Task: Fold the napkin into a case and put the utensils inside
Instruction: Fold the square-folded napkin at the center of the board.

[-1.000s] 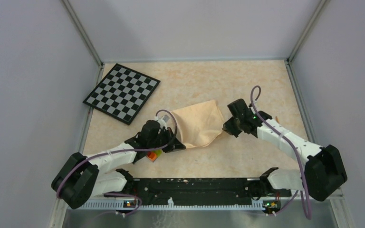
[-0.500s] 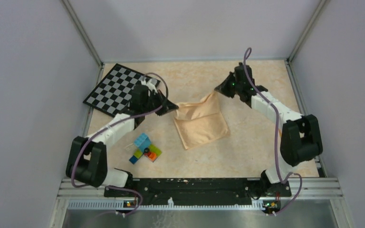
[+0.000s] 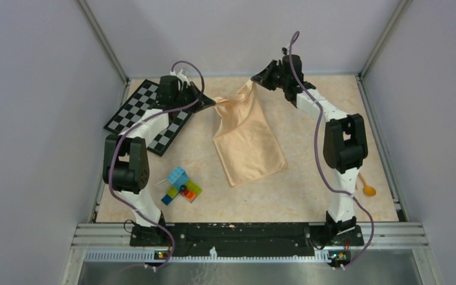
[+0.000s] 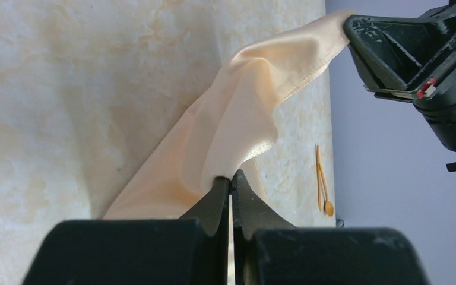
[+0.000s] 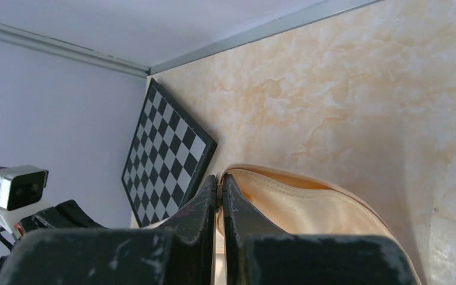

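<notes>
The peach-orange napkin point(image 3: 246, 139) hangs stretched from its far edge down to the table, its near end resting flat. My left gripper point(image 3: 212, 103) is shut on the napkin's far left corner, seen pinched between the fingertips in the left wrist view as napkin point(image 4: 237, 119). My right gripper point(image 3: 254, 80) is shut on the far right corner, and the napkin's hem point(image 5: 309, 202) runs off from its tips. The orange-yellow utensils point(image 3: 366, 185), one a spoon, lie at the right edge of the table by the right arm; utensils point(image 4: 322, 181) also show in the left wrist view.
A black-and-white checkered board point(image 3: 148, 116) lies at the far left, partly under my left arm. A cluster of coloured toy bricks point(image 3: 180, 186) sits near the left front. The enclosure's walls and metal rails close in the back and sides.
Both arms have swung from the near middle to the far side, lifting and pulling the napkin's two corners up and back. The napkin went from a shorter, mostly smooth sheet to a long stretched sheet.
</notes>
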Robot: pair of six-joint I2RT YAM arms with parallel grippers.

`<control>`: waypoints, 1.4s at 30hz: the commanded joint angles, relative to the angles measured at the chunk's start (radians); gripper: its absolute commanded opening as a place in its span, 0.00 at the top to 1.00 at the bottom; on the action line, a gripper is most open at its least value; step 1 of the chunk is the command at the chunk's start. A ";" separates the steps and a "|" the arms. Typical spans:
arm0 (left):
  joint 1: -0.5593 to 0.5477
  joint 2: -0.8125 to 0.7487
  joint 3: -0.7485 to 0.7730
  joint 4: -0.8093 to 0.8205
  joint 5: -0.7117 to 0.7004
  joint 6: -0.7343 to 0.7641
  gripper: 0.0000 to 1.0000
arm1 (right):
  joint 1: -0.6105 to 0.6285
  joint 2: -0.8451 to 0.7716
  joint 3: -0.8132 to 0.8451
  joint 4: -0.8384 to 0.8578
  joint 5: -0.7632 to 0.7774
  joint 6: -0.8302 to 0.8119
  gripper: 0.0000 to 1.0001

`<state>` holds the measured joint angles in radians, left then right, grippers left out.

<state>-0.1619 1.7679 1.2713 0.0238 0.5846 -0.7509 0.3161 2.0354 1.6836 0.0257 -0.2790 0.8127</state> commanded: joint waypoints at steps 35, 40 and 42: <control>0.064 -0.007 0.202 -0.303 0.266 0.306 1.00 | -0.045 -0.070 -0.064 0.045 -0.189 0.010 1.00; -0.036 -0.120 -0.003 -0.290 0.243 0.292 1.00 | -0.045 -0.178 -0.241 0.019 -0.214 -0.013 1.00; -0.086 -0.166 -0.093 -0.268 0.212 0.273 1.00 | -0.044 -0.218 -0.318 0.024 -0.228 -0.013 1.00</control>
<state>-0.1616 1.6951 1.3083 -0.2878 0.8165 -0.4545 0.2787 1.9465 1.4712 0.0349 -0.4637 0.8246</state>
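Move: Both grippers already hold the napkin's raised edge in the air. From the left gripper, the middle of the part still lying on the table is about 13 cm back, 14 cm right and 17 cm below. The checkerboard's middle lies some 30 cm left of that gripper and 3 cm ahead, and the toy blocks some 27 cm back and 15 cm left. From the right gripper, the lying part's middle is about 22 cm back, roughly level sideways and 20 cm below. Keep both grippers shut on the napkin's edge. Ease the left one about 5 cm forward and a little left, then draw it some 11 cm back and slightly right over the napkin, turning it nearly 20 degrees clockwise. Dip the right one slightly, hold, then bring it back and down towards the lying part, tipping its fingers a little downward. ##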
